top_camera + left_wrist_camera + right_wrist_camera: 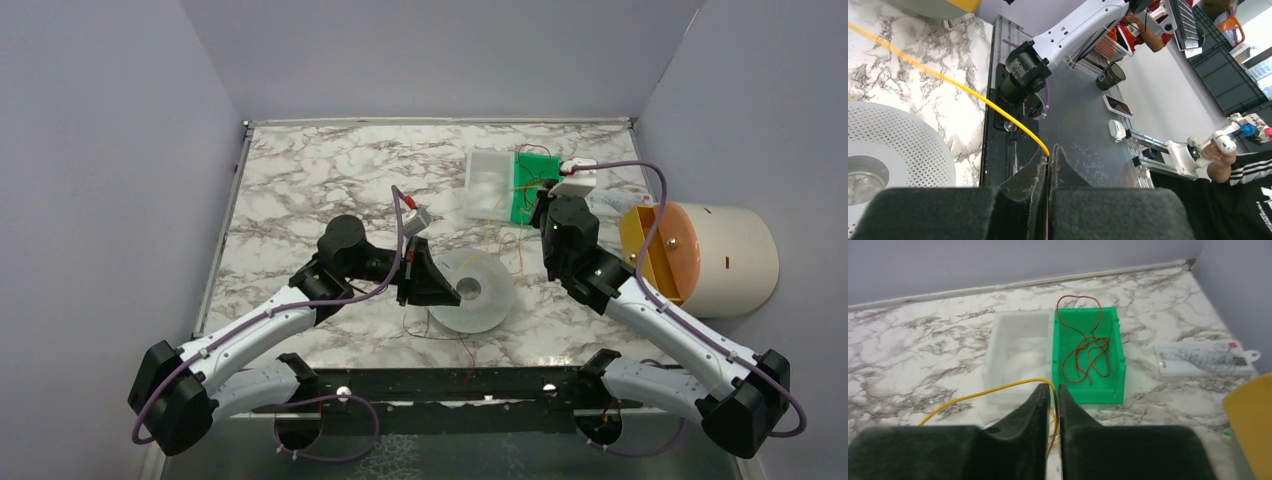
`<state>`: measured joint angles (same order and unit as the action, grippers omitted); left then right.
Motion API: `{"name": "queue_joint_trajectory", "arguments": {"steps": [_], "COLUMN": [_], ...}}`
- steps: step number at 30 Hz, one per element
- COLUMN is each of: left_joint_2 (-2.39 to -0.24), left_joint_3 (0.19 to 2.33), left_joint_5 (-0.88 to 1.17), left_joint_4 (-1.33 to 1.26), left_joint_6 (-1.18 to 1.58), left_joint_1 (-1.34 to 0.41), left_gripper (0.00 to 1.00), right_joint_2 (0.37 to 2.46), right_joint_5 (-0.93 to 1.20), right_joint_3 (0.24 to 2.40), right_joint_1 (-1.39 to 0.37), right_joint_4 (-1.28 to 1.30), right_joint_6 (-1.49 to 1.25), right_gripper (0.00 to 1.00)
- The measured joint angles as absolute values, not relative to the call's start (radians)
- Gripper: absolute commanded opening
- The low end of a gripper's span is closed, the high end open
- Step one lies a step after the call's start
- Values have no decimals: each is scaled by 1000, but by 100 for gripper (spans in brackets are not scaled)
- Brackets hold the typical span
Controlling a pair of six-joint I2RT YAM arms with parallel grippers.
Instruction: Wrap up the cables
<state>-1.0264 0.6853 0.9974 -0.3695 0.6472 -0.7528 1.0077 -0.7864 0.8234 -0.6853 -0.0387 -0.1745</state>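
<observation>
The translucent white spool (pixel 480 300) lies flat at the table's near middle, also in the left wrist view (pixel 893 145). My left gripper (pixel 455 293) is high above it, shut on a yellow cable (pixel 938 75) pinched at the fingertips (pixel 1049 151). My right gripper (pixel 545 215) hovers just before the bins. Its jaws (pixel 1054 386) stand a narrow slit apart, and the yellow cable (pixel 988 389) runs loosely down between them. Reddish-brown cables (pixel 1088 352) lie coiled in the green bin (pixel 1088 392). More thin wire trails near the front edge (pixel 465 350).
A white bin (pixel 1020 347) adjoins the green bin on its left. A flat white packet (pixel 1203 359) lies to the right of them. A large white cylinder with an orange face (pixel 700 255) stands at the right edge. The black rail (pixel 440 385) runs along the front.
</observation>
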Motion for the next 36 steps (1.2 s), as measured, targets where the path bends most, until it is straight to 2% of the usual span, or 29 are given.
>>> {"name": "queue_joint_trajectory", "arguments": {"steps": [3,9,16,30,36], "left_joint_2": [-1052,-1072,-1116,-1135,-1135], "left_joint_3": [700,713,718,884,963], "left_joint_5": [997,997,997,923,849], "left_joint_4": [-366,-365,-342,98,288], "left_joint_6": [658,677,678,422,289], "left_joint_1": [-755,-755,-755,-757,-757], "left_gripper": [0,0,0,0,0], "right_joint_2": [1000,974,926,747,667], "right_joint_5": [-745,-550,-270,241,485], "right_joint_3": [821,814,814,807,739], "right_joint_1": [-685,-685,-685,-685,-685], "right_joint_4": [13,112,205,256,195], "right_joint_6": [-221,-297,-313,-199,-100], "right_gripper": [41,56,58,61,61]}}
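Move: At the left hand's closed fingertips is the stretch of yellow cable that the right hand goes for: roughly 23 cm back and 18 cm left of the right hand, about level with it. The grey spool's centre lies some 10 cm back, 15 cm left and 25 cm below the right hand; from the left hand it is about 12 cm ahead, 4 cm right and 25 cm below. The green box sits 16 cm ahead of and 4 cm right of the right hand, well below. Opening wide, the right fingers let go of their part of the yellow cable while the hand swings about 17 cm back and 12 cm left towards the cable at the left fingertips, dipping 4 cm and rising again, and turning some 70 degrees counter-clockwise to point left. The left hand keeps its pinch, easing forward and down about 3 cm each over the spool as its fingers tip downward. ##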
